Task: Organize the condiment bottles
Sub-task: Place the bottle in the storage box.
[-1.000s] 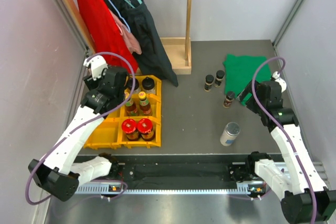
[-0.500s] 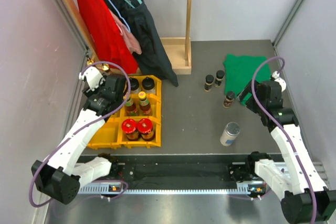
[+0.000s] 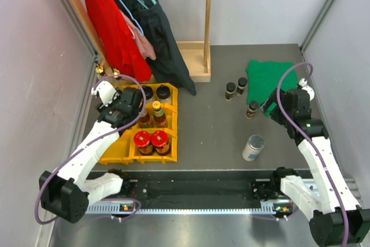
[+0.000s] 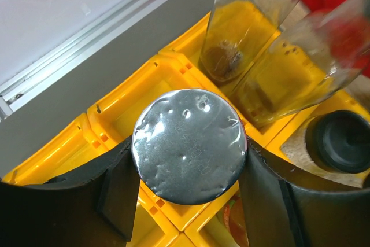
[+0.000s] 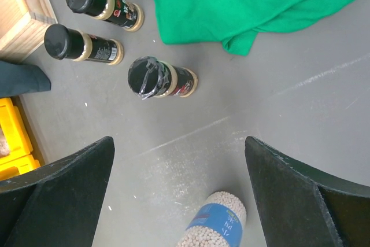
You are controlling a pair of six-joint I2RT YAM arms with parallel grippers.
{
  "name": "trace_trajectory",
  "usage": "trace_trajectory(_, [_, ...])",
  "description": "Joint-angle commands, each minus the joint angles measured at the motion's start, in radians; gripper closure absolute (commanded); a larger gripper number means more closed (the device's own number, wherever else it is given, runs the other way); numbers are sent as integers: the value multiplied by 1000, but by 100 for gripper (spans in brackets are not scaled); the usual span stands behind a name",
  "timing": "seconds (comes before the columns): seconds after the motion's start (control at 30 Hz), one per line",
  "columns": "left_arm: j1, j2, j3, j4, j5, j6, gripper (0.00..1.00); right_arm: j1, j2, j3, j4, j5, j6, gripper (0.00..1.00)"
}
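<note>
My left gripper (image 4: 189,163) is shut on a silver-lidded canister (image 4: 189,143), which hangs over the yellow tray (image 4: 173,70); in the top view the wrist (image 3: 128,107) hides it. Two tall clear bottles (image 4: 243,27) stand in the tray's far cells, their gold tops (image 3: 108,73) showing from above. The tray also holds red-lidded jars (image 3: 151,139), yellow-capped sauce bottles (image 3: 156,109) and black-capped jars (image 3: 156,91). My right gripper (image 5: 178,143) is open above the bare table. Three black-capped jars (image 5: 151,77) stand beyond it, and a blue-labelled canister (image 5: 217,227) stands just in front.
A green cloth (image 5: 254,4) lies at the back right. A wooden rack base (image 3: 193,59) with hanging red and dark clothes (image 3: 144,21) stands behind the tray. Side walls close in on both sides.
My left arm has lowered the silver-lidded canister toward the tray, uncovering the gold-topped bottles. The right arm has not moved.
</note>
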Motion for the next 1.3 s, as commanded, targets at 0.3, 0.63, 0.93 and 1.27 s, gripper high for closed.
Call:
trace_trajectory(0.3, [5, 107, -74, 123, 0, -62, 96, -11, -5, 7, 22, -9, -4, 7])
trace_trajectory(0.63, [6, 129, -114, 162, 19, -86, 62, -12, 3, 6, 27, -4, -9, 7])
trace_trajectory(0.93, [6, 117, -100, 127, 14, -96, 10, -11, 6, -2, 32, -9, -7, 7])
trace_trajectory(1.27, [5, 25, -38, 39, -36, -99, 2, -11, 5, -7, 36, -16, -3, 6])
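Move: The silver-capped jar is already in the left hand's grip, over its spot at the right end of the storage box's middle left cell, some 11 cm below, about 1 cm ahead and 1 cm right. The glass bottles stand roughly 10 cm ahead and 3 cm left, the nearer yellow-capped sauce bottle level with the hand and 9 cm right, the nearer black-capped jar 9 cm ahead and 11 cm right. From the right hand, that spot lies about 62 cm left, 2 cm ahead and 11 cm down. The silver-capped jar, still pinched by the left hand, is lowered about 6 cm nearly straight down into the empty cell beside the sauce bottles, the fingers tipping slightly steeper. There the hand halts, spreads its fingers to wide open to let go of the jar, and begins to rise, just over 1 cm. ##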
